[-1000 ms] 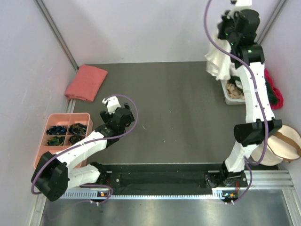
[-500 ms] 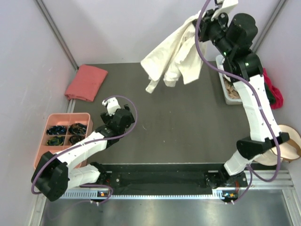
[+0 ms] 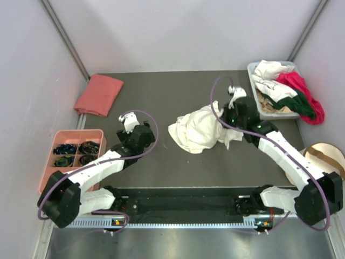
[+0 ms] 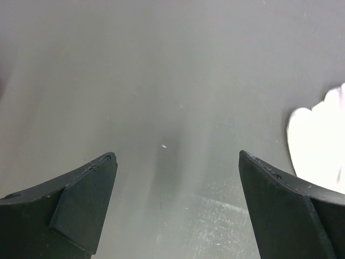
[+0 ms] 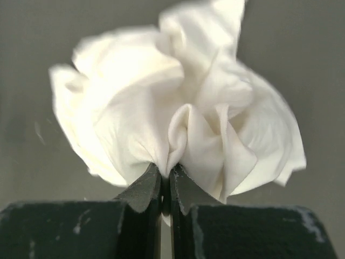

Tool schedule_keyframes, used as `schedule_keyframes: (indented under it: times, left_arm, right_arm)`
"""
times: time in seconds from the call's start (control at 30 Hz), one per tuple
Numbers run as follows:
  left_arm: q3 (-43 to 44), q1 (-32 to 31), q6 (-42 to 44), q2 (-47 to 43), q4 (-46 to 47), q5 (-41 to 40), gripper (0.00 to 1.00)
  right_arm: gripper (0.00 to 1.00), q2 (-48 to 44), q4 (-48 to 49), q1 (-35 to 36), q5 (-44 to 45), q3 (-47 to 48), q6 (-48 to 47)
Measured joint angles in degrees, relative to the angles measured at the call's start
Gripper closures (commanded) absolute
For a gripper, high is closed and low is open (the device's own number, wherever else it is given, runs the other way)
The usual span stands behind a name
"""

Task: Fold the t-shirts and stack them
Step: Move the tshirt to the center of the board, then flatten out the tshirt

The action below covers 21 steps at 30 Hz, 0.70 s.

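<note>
A cream-white t-shirt lies crumpled on the dark mat at mid table; in the right wrist view the same cloth bunches up from the jaws. My right gripper is shut on a fold at its right edge, fingertips pinching the fabric. A folded salmon-pink t-shirt rests at the back left. White, magenta and dark green t-shirts spill from a grey bin at the back right. My left gripper, open and holding nothing, hovers over bare mat left of the cream shirt, whose edge shows at right.
A pink compartment tray with dark items sits at the left edge. A round beige pouch with a tan strap lies at the right edge. Grey walls enclose the table on three sides.
The right arm swung down from high at the back right, carrying the cream-white shirt, and brought it onto the mat at the middle. The left arm stayed still.
</note>
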Motion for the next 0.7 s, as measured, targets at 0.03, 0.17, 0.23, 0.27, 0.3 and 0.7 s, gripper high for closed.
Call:
schedule_keyframes:
  times: [0.03,0.17,0.23,0.27,0.3,0.7]
  left_arm:
    - [0.0,0.0,0.04,0.37,0.31,0.52,0.01]
    - [0.0,0.0,1.46,1.73,2.91,5.33,0.01]
    - [0.02,0.0,2.16,2.54,5.2,8.26,0.01]
    - [0.15,0.0,2.56,3.26,6.49,9.92,0.01]
    - [0.35,0.0,2.84,4.2,7.54,11.28,0.01]
    - [6.54,0.0,4.76,24.9,19.96,23.17,0.01]
  right_arm:
    - [1.0,-0.28,-0.94,0.04,0.85,-3.3,0.76]
    - [1.0,-4.85,-3.13,0.13,3.37,-8.61,2.82]
    - [1.0,-7.63,-2.89,0.13,4.72,-8.68,3.63]
    - [1.0,-9.01,-2.58,0.13,5.35,-8.66,3.85]
    - [1.0,-10.25,-2.54,0.13,5.92,-8.66,4.15]
    - [1.0,-12.83,-3.72,0.13,7.54,-10.45,5.64]
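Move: The white t-shirt lies with its middle about 28 cm right of the left hand, 4 cm ahead and 8 cm below; its nearest edge is some 14 cm to that hand's right. From the right hand, which already grips its right side, its middle is about 9 cm left, 1 cm ahead and 16 cm below. The clothes basket is roughly 25 cm right of the right hand and 20 cm ahead; the folded coral cloth is 17 cm left of the left hand and 22 cm ahead. Left hand, open, swings right 11 cm and down towards the t-shirt's edge; right keeps gripping, easing back and right. ##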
